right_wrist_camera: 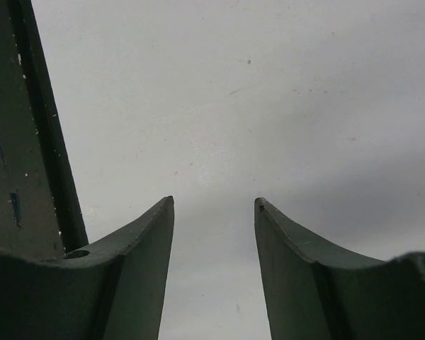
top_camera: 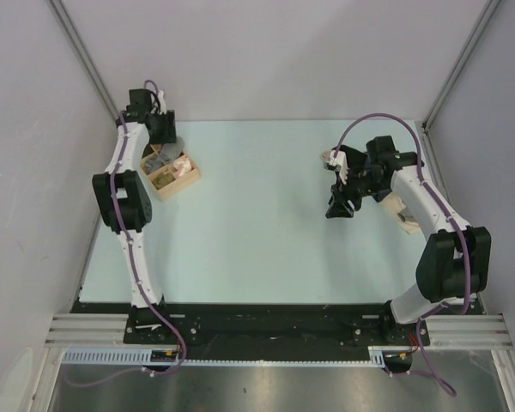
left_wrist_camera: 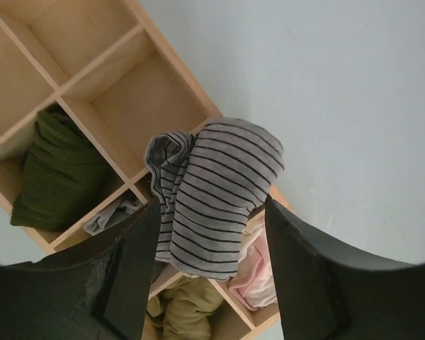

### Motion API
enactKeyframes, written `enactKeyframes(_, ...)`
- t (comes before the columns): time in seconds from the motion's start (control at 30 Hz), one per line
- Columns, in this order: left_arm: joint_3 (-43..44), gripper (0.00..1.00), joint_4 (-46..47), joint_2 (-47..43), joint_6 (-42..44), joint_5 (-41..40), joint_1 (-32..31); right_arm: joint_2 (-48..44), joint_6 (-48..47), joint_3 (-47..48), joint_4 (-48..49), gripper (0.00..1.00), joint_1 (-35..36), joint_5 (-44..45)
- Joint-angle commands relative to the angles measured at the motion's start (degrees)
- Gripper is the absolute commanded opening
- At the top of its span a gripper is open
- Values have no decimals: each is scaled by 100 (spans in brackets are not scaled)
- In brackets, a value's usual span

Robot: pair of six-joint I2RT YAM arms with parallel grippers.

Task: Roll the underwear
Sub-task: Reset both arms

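Note:
The underwear (left_wrist_camera: 212,191), a grey bundle with thin dark stripes, rests on the dividers of a wooden compartment box (left_wrist_camera: 99,71). My left gripper (left_wrist_camera: 212,202) reaches down over it, and both black fingers are closing on the sides of the bundle. In the top view the left gripper (top_camera: 165,142) is at the far left of the table, over the box (top_camera: 187,182). My right gripper (right_wrist_camera: 214,202) is open with nothing between its fingers and faces a plain grey surface. In the top view the right gripper (top_camera: 339,204) hangs above the right half of the table.
The box compartments hold a dark green cloth (left_wrist_camera: 53,170), a pink cloth (left_wrist_camera: 258,269), an olive cloth (left_wrist_camera: 188,308) and a pale grey cloth (left_wrist_camera: 113,212). Two back compartments hold nothing. Grey walls with metal posts (top_camera: 86,60) enclose the pale table (top_camera: 249,240).

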Motion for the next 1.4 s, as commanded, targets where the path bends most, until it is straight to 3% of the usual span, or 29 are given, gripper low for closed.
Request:
enactKeyframes(0.0,379,64,-468,116,283,-2,-1,79,0,8,-1,53,34,34)
enactKeyframes(0.37,397,45,-591,380,503,-46,-9,132,0,-1,-1,53,43,61)
enactKeyframes(0.53,397,11,-626,424,547,-37,-1,141,0,8,-9,53,52,61)
enactKeyframes(0.63,397,0,-749,486,521,-178,-9,132,0,8,-1,53,52,61)
enactKeyframes(1.37,265,0,-1584,1259,-516,-758,43,44,-61,8,-45,53,-10,43)
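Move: Just below the open left fingers, about 7 cm down and within a centimetre or so ahead and to the right, lies the rolled striped underwear, on top of the wooden box. From that hand the pink cloth is about 3 cm back and 4 cm right, the dark green cloth 3 cm ahead and 8 cm left, and an empty compartment 7 cm ahead and 3 cm left. From the right hand, the striped roll is some 27 cm ahead and 47 cm left. Sinking about 3 cm onto the striped roll, the left hand nearly stops there while its fingers close from about two-thirds open to shut. With the closed tips against the cloth it then presses down roughly 2 cm more, towards the compartment, drifting 1 cm or so left and tipping slightly further down. ##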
